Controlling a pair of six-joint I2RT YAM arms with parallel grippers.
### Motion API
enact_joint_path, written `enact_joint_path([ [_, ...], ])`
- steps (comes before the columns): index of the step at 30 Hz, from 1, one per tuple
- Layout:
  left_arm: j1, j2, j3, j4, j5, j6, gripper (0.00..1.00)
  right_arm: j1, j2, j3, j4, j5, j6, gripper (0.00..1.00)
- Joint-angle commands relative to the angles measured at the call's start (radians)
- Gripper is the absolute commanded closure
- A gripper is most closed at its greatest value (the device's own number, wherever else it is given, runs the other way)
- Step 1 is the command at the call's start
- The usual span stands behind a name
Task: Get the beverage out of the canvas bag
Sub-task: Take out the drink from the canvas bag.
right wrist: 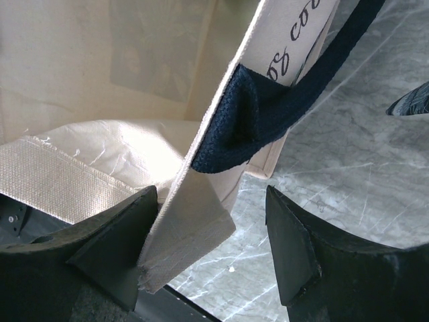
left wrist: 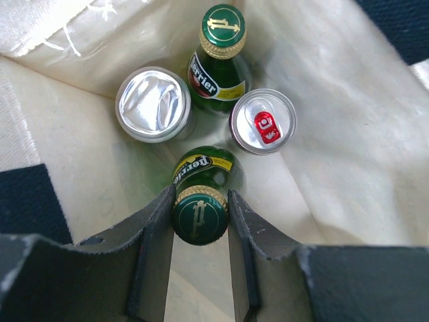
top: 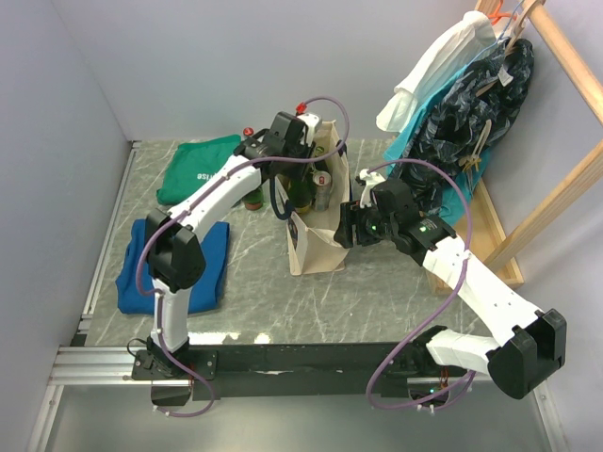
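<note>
The canvas bag (top: 316,243) stands upright mid-table, cream with navy handles. The left wrist view looks down into it. My left gripper (left wrist: 201,196) is shut on the gold-rimmed cap of a green Perrier bottle (left wrist: 200,221), the beverage nearest me. Further in stand a second Perrier bottle (left wrist: 221,50), a foil-topped silver can (left wrist: 153,104) and a can with a red tab (left wrist: 263,122). My right gripper (right wrist: 211,194) is open at the bag's right side. The bag's rim corner (right wrist: 191,231) lies between its jaws against the left finger (right wrist: 117,251), below the navy handle (right wrist: 268,114).
A folded green cloth (top: 198,168) lies at the back left and a blue cloth (top: 174,268) at the front left. A bottle (top: 252,198) stands on the table left of the bag. Garments (top: 471,94) hang on a wooden rack (top: 556,188) at the right.
</note>
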Motion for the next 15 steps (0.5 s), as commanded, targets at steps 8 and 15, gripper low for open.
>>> enact_joint_path([
  [8,-0.004,-0.189,0.076,0.114,0.075,0.01,0.99,0.009,0.013,0.009,-0.047,0.017,-0.02,0.28],
  [15,-0.006,-0.214,0.067,0.111,0.075,0.008,0.99,0.009,0.006,0.008,-0.05,0.021,-0.02,0.29],
])
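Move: Inside the canvas bag, the green Perrier bottle already hangs by its neck in the left fingers, its middle about 8 cm below them. Around it are a slim can some 4 cm ahead and 5 cm to the right, a wide can about 7 cm straight ahead, and a second Perrier 9 cm ahead and 4 cm right. An already removed green bottle stands outside, 12 cm left and 1 cm back. From the right hand, the held bottle is about 11 cm ahead and 10 cm left. Lifting the Perrier bottle up out of the canvas bag, the left hand rises about 5 cm, picking up speed from a slow start, and draws back some 2 cm towards its base, away from the two cans and the second bottle. The fingers keep their pinch on the neck below the cap while the wrist tips slightly, fingertips upward. ##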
